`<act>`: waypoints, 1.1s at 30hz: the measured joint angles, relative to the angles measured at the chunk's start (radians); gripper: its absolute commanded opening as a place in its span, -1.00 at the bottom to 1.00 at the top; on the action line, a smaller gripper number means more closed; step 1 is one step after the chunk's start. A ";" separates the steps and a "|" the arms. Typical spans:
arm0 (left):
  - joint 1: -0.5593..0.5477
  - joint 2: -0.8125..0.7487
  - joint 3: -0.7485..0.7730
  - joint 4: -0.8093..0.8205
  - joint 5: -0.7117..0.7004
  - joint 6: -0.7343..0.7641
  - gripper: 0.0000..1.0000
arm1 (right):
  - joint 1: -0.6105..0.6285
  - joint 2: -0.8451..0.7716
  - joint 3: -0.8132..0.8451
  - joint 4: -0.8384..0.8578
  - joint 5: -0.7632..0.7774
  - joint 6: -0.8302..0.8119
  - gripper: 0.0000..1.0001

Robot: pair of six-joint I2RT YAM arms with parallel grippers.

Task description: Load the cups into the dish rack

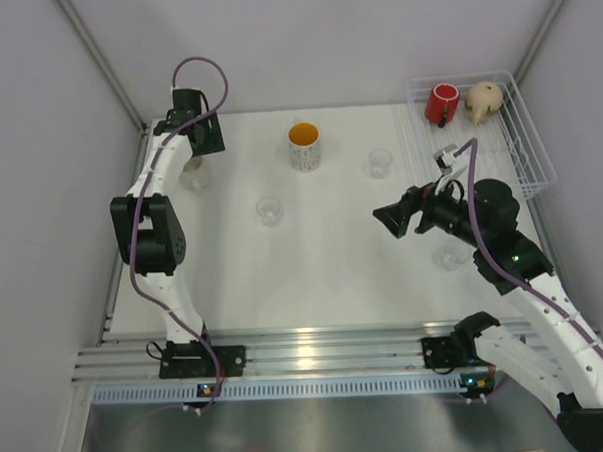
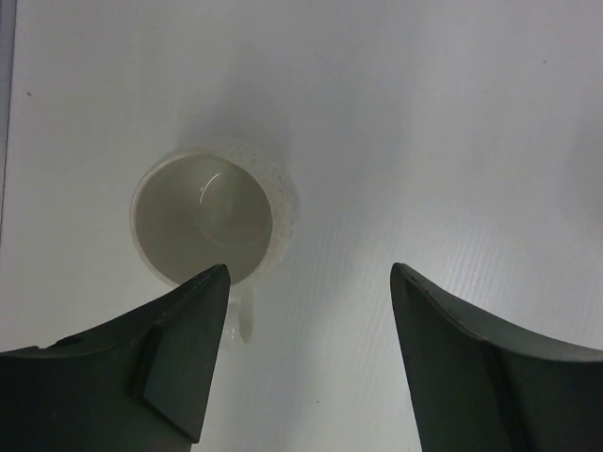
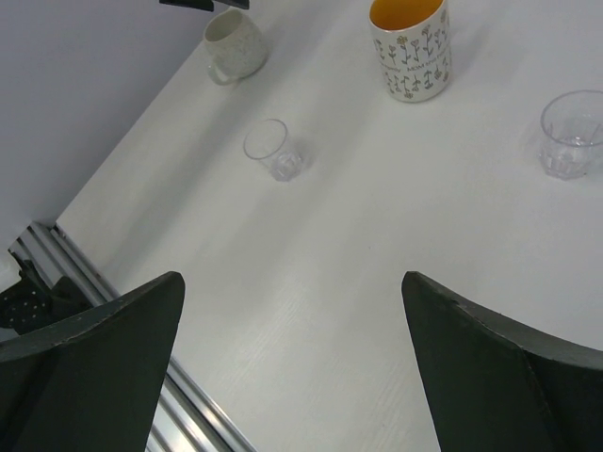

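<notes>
The white wire dish rack (image 1: 532, 162) stands at the back right with a red cup (image 1: 441, 103) and a beige mug (image 1: 484, 98) in it. A white mug (image 2: 203, 221) stands upright at the back left. My left gripper (image 2: 309, 273) hangs open over it, pointing down. Its left finger (image 2: 188, 348) overlaps the mug's rim by the handle, and the gap between the jaws shows bare table. The speckled mug with orange inside (image 1: 304, 146) and three clear tumblers (image 1: 269, 210) (image 1: 380, 163) (image 1: 449, 255) stand on the table. My right gripper (image 1: 386, 220) points left, open and empty.
The right wrist view shows the white mug (image 3: 236, 42), one tumbler (image 3: 268, 146), the speckled mug (image 3: 411, 52) and another tumbler (image 3: 572, 132). Aluminium rails (image 1: 307, 346) run along the near edge. Grey walls close in the table on three sides.
</notes>
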 measured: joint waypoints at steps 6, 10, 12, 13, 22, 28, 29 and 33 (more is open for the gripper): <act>0.011 0.056 0.041 -0.017 -0.028 0.032 0.41 | 0.000 0.005 0.000 0.000 0.001 -0.009 0.99; 0.012 0.119 0.095 -0.030 -0.037 0.053 0.38 | 0.000 0.001 0.000 0.000 0.003 -0.010 0.99; 0.012 0.154 0.133 -0.043 -0.039 0.056 0.33 | 0.000 -0.001 0.000 0.000 0.004 -0.010 0.99; 0.012 0.175 0.153 -0.046 -0.038 0.056 0.32 | 0.000 -0.001 0.000 0.000 0.005 -0.010 0.99; 0.012 0.251 0.179 -0.075 -0.037 0.054 0.00 | 0.000 -0.001 -0.001 0.000 0.016 -0.021 0.99; 0.013 0.266 0.179 -0.089 -0.046 0.051 -0.07 | 0.000 0.005 -0.005 0.000 0.019 -0.025 0.99; 0.013 0.266 0.179 -0.089 -0.051 0.050 -0.09 | 0.000 0.008 -0.005 0.000 0.019 -0.025 0.99; 0.014 0.269 0.179 -0.096 -0.072 0.051 -0.48 | 0.000 0.014 -0.005 0.000 0.020 -0.027 0.99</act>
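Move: The beige cup stands about 6 cm to the left hand's left, barely 1 cm farther out, its middle some 11 cm below the fingers, with its handle towards the robot. A clear glass is about 11 cm back and 14 cm to the hand's right; the flowered mug with the orange inside is about 7 cm ahead and 23 cm to its right. From the right hand the beige cup lies roughly 30 cm ahead, 51 cm left and 23 cm below. The left fingers come astride the beige cup's right-hand wall, one inside and one outside, and close from about three-quarters open to roughly a third, coming against the rim. To get there the hand sinks about 8 cm, working a little left and forward early on, while the wrist tips the fingers some 10 degrees steeper downward. ##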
